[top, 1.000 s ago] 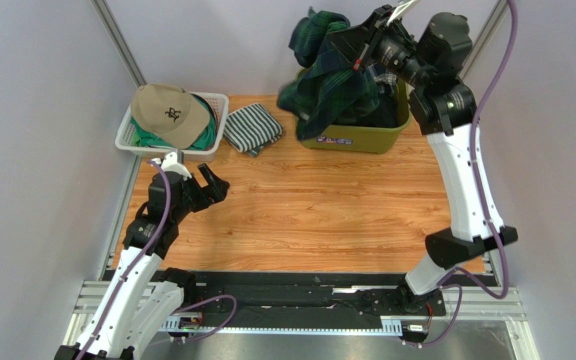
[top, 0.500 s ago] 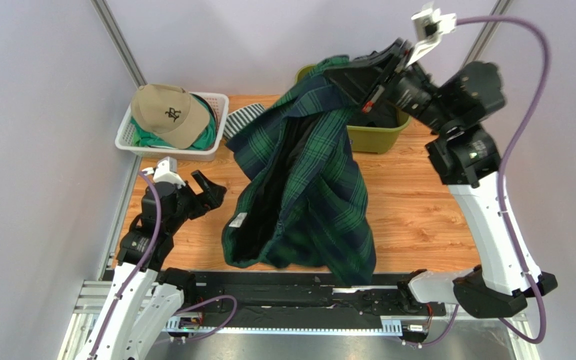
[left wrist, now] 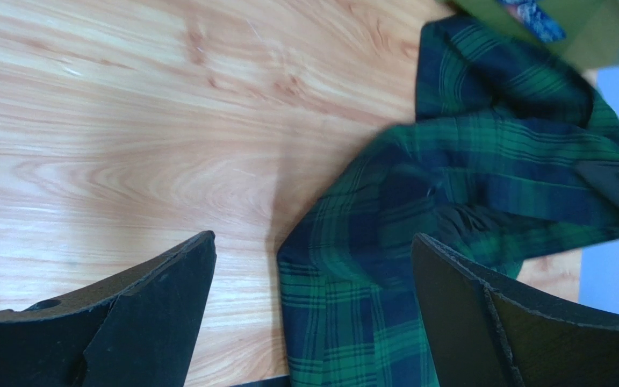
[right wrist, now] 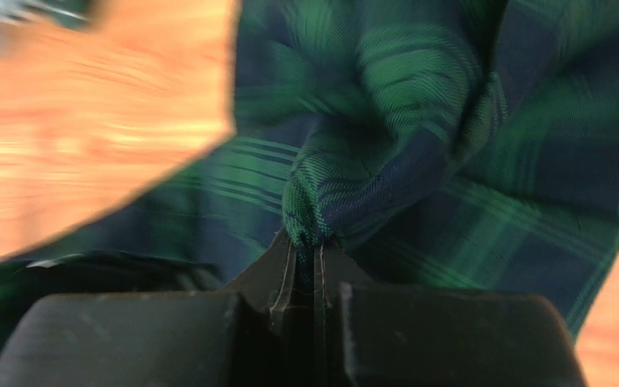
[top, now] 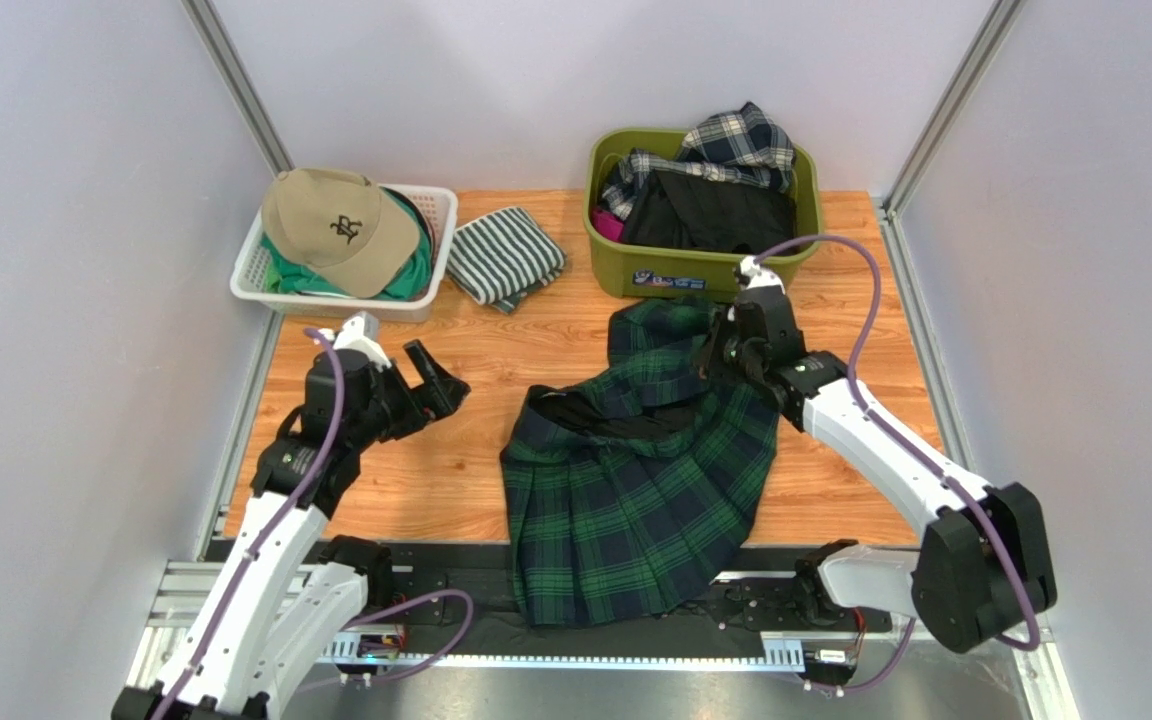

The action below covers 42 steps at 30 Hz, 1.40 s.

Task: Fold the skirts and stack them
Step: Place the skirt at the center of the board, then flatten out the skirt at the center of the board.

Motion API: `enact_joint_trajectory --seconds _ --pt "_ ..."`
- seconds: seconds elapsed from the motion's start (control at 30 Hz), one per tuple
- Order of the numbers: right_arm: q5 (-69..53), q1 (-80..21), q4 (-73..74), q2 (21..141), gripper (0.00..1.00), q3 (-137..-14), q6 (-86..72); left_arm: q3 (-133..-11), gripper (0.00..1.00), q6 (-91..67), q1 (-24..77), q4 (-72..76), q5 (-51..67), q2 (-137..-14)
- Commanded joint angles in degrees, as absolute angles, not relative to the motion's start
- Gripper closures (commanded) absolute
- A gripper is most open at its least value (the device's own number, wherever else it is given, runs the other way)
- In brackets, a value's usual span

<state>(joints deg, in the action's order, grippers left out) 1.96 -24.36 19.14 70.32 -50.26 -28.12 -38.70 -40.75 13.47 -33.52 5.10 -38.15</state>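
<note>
The dark green-navy tartan skirt (top: 635,480) lies spread on the wooden table, its hem hanging over the near edge. My right gripper (top: 728,348) is shut on a pinch of its upper right part (right wrist: 321,210), low over the table. The olive bin (top: 620,258) at the back holds the plain black skirt (top: 710,210) and the navy-white-grey plaid skirt (top: 740,143). Left of the tartan skirt, my left gripper (top: 440,383) stands open and empty above bare wood; its view shows the skirt's left edge (left wrist: 353,266) between the fingers (left wrist: 159,310).
A white basket (top: 255,270) at the back left carries a tan cap (top: 334,222) over green cloth. A folded green-and-white striped cloth (top: 504,255) lies between basket and bin. Grey walls close in both sides.
My right arm has swung the tartan skirt out of the bin, forward and down, and the skirt now lies on the table. The left gripper has barely moved.
</note>
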Motion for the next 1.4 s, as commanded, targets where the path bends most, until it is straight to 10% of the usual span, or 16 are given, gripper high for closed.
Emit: enact_joint_trajectory --seconds 0.0,0.1,0.47,0.93,1.03,1.17,1.37 --pt "6.1 -23.3 19.6 72.2 1.00 -49.2 -30.8 -37.7 0.02 -41.3 15.5 -24.7 14.1 -46.2" --pt "8.7 -23.2 22.7 73.3 0.93 -50.4 -31.9 -39.6 0.04 -40.9 20.6 -23.3 11.5 -53.7" --pt "9.5 -23.2 34.1 69.4 0.05 -54.1 -30.4 -49.7 0.10 -39.3 30.7 -26.0 5.6 -68.0" --pt "-0.9 -23.5 41.6 58.3 0.02 -46.9 -24.9 -49.4 0.15 -39.5 33.6 -28.8 0.2 -71.6" --pt "-0.2 -23.6 44.3 56.9 0.02 -44.4 -24.8 -49.4 0.30 -39.5 34.2 -28.0 -2.4 -74.1" --pt "-2.9 -24.1 42.4 56.9 0.04 -41.2 -25.0 -49.4 0.77 -40.0 34.2 -27.3 -2.5 -76.0" --pt "-2.1 -25.7 38.7 58.3 0.07 -40.0 -25.0 -47.8 0.88 -39.8 34.2 -26.8 -3.5 -73.4"
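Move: The left corner of the skirt's waistband lies about 9 cm right of the open left hand, 2 cm ahead and 10 cm below. Some 24 cm ahead of that hand and 8 cm to its right is the striped cloth. The right hand still holds the skirt's upper part over its board spot, 8 cm below, 1 cm back and 2 cm right; from it the green tub stands about 22 cm straight ahead, 2 cm lower. The skirt's upper part is lowered about 4 cm and let go by the right hand, which then draws back some 12 cm over the cloth, fingers wide, rising slightly before it sinks and tips down towards the waistband's right end. Meanwhile the left hand swings right and down to the left waistband corner, pauses, sinks again and pinches it. ##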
